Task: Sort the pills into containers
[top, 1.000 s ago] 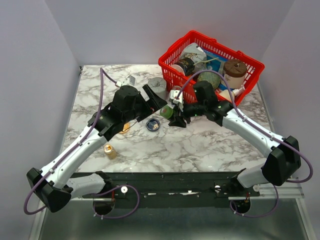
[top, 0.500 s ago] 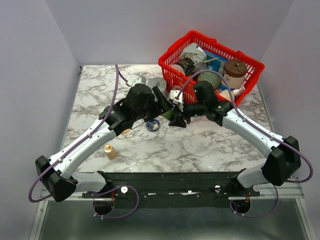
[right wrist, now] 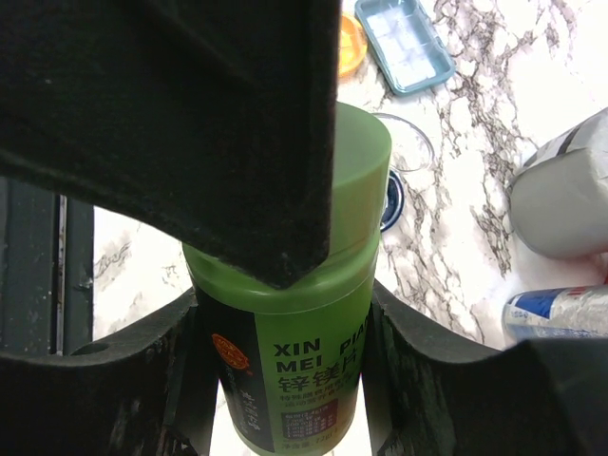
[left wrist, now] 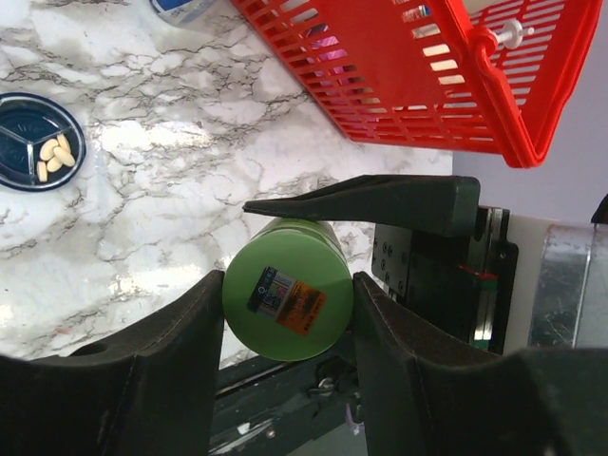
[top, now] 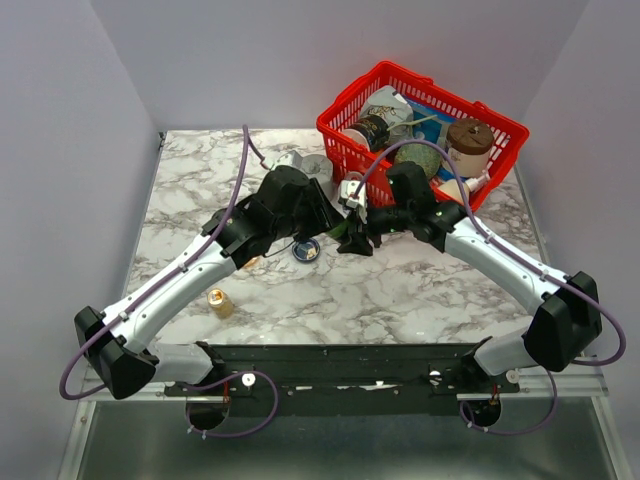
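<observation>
A green pill bottle [right wrist: 294, 380] with a label on its cap [left wrist: 288, 300] is held over the table's middle. My right gripper [right wrist: 285, 399] is shut on its body. My left gripper [left wrist: 288, 318] is shut on the cap, one finger pressing each side. In the top view the two grippers meet at the bottle [top: 338, 229]. A dark blue dish [left wrist: 36, 154] holds about five pale pills [left wrist: 52, 157]; it lies just left of the bottle [top: 306, 249]. The orange dish [right wrist: 351, 43] is partly under my left arm [top: 251, 261].
A red wire basket [top: 497, 136] full of jars stands at the back right, close behind the grippers. A grey round block [top: 315, 168] lies by its left corner. A small amber bottle [top: 219, 301] stands front left. A teal tray [right wrist: 404, 43] lies beside the orange dish.
My left arm has swung right to the bottle and its jaws have closed onto the cap. The right arm and the bottle have not moved.
</observation>
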`<control>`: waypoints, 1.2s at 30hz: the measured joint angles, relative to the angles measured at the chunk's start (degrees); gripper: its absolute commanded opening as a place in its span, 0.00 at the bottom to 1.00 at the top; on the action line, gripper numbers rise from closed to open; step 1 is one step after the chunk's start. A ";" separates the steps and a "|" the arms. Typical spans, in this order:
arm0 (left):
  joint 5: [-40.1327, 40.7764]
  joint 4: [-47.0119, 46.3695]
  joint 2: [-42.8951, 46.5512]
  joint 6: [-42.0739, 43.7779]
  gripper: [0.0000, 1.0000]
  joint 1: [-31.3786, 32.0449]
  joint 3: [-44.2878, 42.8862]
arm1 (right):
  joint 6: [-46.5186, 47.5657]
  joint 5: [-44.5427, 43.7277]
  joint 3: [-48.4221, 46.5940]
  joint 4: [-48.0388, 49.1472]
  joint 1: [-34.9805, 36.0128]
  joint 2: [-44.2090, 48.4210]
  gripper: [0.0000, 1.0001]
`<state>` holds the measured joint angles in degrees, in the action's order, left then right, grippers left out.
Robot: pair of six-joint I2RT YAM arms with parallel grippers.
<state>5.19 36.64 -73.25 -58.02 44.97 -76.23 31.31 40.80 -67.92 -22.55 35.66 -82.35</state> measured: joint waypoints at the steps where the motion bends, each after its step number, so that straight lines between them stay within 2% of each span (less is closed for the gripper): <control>1: -0.61 -0.07 0.02 0.90 0.23 -0.02 0.00 | -0.15 0.46 0.00 -0.15 0.00 -0.02 0.19; 5: -4.57 -0.55 0.48 6.01 0.18 -0.63 0.26 | -0.44 3.93 0.00 -1.07 -0.50 -0.26 0.19; 12: -24.83 -5.95 4.26 20.59 0.19 -6.80 5.92 | -0.79 12.79 -0.04 -3.54 -0.90 -1.38 0.19; 15: -30.95 -5.38 4.20 27.91 0.24 -7.91 5.95 | -0.81 16.79 -0.31 -5.07 -0.90 -2.45 0.19; 19: -34.40 -2.51 3.43 36.00 0.35 -8.20 4.44 | -0.92 20.55 -0.81 -6.64 -0.90 -4.09 0.19; 25: -34.64 -0.48 2.40 40.24 0.50 -8.15 2.78 | -1.62 21.49 -1.31 -6.95 -0.90 -4.92 0.18; 28: -34.47 -0.50 2.43 40.37 0.66 -8.15 2.86 | -2.40 22.05 -1.36 -6.88 -0.90 -5.29 0.18; 29: -34.34 -0.50 2.45 40.37 0.81 -8.15 2.93 | -2.82 22.32 -1.36 -6.88 -0.92 -5.44 0.18; 31: -33.90 -0.66 2.86 40.39 0.98 -8.13 3.39 | -3.50 23.06 -1.38 -6.60 -1.03 -5.86 0.18; 36: -31.43 -0.96 5.88 38.62 0.99 -7.78 4.48 | -4.52 23.39 -1.38 -5.79 -1.16 -6.19 0.18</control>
<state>-26.24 35.68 -67.37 -19.40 37.19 -71.75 26.79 64.18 -69.30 -28.34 34.50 -88.53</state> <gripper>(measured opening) 0.984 0.587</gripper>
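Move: The left fingers are already shut on the green lid, at 0 cm every way. The bottle's body, in the right gripper, lies about 3 cm ahead of the left hand, 3 cm right and 3 cm below. On the table, the blue pill dish is some 5 cm ahead, 8 cm left and 20 cm down; the drink can is roughly 19 cm ahead, 5 cm right and 17 cm down. From the right hand, the lid sits about 3 cm back, 2 cm left and 3 cm up. Twist the left gripper clockwise on the lid by some 40 degrees while the right keeps its hold on the bottle and turns a little counter-clockwise, its fingers tipping further down. Carry both hands back towards the bases together, about 5 cm, then pause and open the left fingers wide to let go of the lid. ##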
